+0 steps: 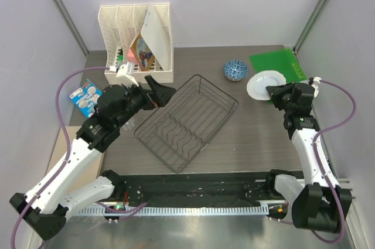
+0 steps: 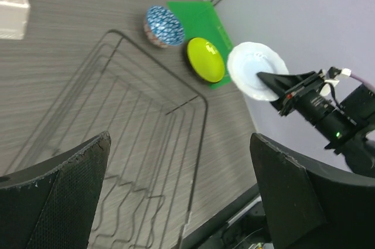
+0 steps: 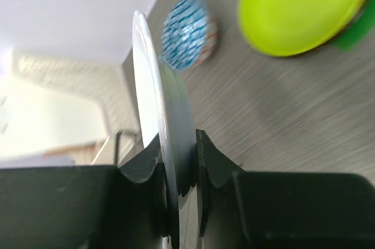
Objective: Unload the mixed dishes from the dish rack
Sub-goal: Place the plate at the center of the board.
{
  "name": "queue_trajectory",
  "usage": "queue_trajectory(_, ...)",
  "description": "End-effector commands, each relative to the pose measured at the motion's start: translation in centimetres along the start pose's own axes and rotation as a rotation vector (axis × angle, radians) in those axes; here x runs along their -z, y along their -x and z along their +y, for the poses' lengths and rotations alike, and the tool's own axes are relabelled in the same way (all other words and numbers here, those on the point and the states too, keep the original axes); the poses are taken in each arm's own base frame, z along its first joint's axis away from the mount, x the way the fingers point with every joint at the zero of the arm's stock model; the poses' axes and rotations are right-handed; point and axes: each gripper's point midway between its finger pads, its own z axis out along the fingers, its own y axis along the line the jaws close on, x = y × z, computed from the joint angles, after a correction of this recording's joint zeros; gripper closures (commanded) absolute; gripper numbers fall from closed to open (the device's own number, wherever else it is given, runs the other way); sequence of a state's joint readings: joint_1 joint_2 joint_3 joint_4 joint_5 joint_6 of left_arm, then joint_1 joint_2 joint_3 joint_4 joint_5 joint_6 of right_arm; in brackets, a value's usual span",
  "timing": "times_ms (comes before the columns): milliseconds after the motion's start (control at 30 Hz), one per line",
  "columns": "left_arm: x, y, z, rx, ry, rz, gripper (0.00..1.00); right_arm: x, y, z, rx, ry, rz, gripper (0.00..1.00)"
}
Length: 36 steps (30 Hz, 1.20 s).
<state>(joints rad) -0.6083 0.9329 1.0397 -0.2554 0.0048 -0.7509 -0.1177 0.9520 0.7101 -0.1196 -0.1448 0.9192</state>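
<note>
The black wire dish rack (image 1: pixel 187 123) lies mid-table with no dishes in it; it also shows in the left wrist view (image 2: pixel 117 132). My right gripper (image 1: pixel 275 94) is shut on the rim of a white plate (image 1: pixel 263 85) and holds it above the green mat (image 1: pixel 278 64). In the right wrist view the plate (image 3: pixel 155 102) stands edge-on between the gripper's (image 3: pixel 176 161) pinching jaws. A yellow-green plate (image 2: pixel 205 59) lies on the mat. The small blue patterned bowl (image 1: pixel 235 70) sits left of the mat. My left gripper (image 1: pixel 164 92) is open and empty over the rack's far left corner. Cup and red plate are out of view.
A white slotted file organizer (image 1: pixel 137 41) holding papers stands at the back left. A blue packet (image 1: pixel 86 96) lies at the table's left edge. Grey walls close in on both sides and behind.
</note>
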Motion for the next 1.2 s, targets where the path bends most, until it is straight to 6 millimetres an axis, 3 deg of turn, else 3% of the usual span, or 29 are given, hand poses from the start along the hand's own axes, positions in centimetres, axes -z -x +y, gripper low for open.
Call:
queue_trajectory(0,2.7,-0.3,2.9,-0.074,0.099,-0.037,0.0,-1.8,5.2,-1.3,-0.092,-0.099,-0.212,0.99)
queue_trajectory(67,3.4,-0.9,3.8,-0.083,0.123,-0.032,0.0,-2.4,6.9,-1.9,-0.122,-0.083,-0.29,0.99)
queue_trajectory(100,3.9,-1.0,4.1,-0.085,0.128,-0.04,0.0,-3.4,7.4,-3.1,-0.126,-0.131,-0.315,0.99)
queue_trajectory(167,4.4,-1.4,4.4,-0.086,0.13,-0.035,0.0,-4.9,8.5,-3.0,-0.122,-0.144,-0.324,0.99)
queue_trajectory(333,5.4,-2.3,5.1,-0.087,0.136,-0.02,0.0,-10.4,9.0,-3.3,-0.124,-0.15,-0.216,0.99)
queue_trajectory(433,5.8,-2.8,5.5,-0.091,0.143,-0.012,0.0,-12.5,9.2,-2.4,-0.073,-0.125,-0.163,0.99)
queue_trajectory(467,6.0,-2.7,5.5,-0.09,0.14,-0.019,0.0,-13.7,8.6,-3.5,-0.065,-0.153,-0.135,0.99)
queue_trajectory(533,6.2,-3.0,5.7,-0.094,0.142,-0.017,0.0,-14.6,8.9,-3.5,-0.044,-0.162,-0.122,0.99)
queue_trajectory(567,6.4,-3.0,5.8,-0.094,0.141,-0.02,0.0,-15.4,8.4,-4.4,-0.032,-0.181,-0.098,0.99)
queue_trajectory(900,5.3,-4.4,6.4,-0.082,0.147,0.023,0.0,-17.4,4.9,-10.1,0.016,-0.324,0.022,0.99)
queue_trajectory(1000,4.9,-4.7,6.4,-0.075,0.147,0.036,0.0,-17.7,4.0,-11.0,0.025,-0.334,0.052,0.98)
queue_trajectory(1167,4.5,-5.4,6.8,-0.058,0.151,0.052,0.0,-18.6,3.5,-11.7,0.036,-0.341,0.078,0.68)
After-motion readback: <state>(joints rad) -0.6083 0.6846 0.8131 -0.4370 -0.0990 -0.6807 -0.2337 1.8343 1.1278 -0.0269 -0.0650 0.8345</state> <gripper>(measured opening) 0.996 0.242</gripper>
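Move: Ahead of the right hand, which holds the white plate by its edge, lies the lime plate on top of the red plate, about 14 cm farther out, 5 cm to the right and 19 cm below. The middle of the green board is some 19 cm ahead and 14 cm right of that hand; the blue bowl about 22 cm ahead and 9 cm left. From the empty left hand the lime plate lies roughly 22 cm ahead, 50 cm right and 31 cm down. Swinging down and to the right at first, the right hand then reaches forward and finally sinks onto the stack, some 15 cm lower and 13 cm farther out in all, bringing the pinched white plate over the lime plate as the fingers tip about 20 degrees further down. The open, empty left hand sinks about 8 cm, drifting left and back. ##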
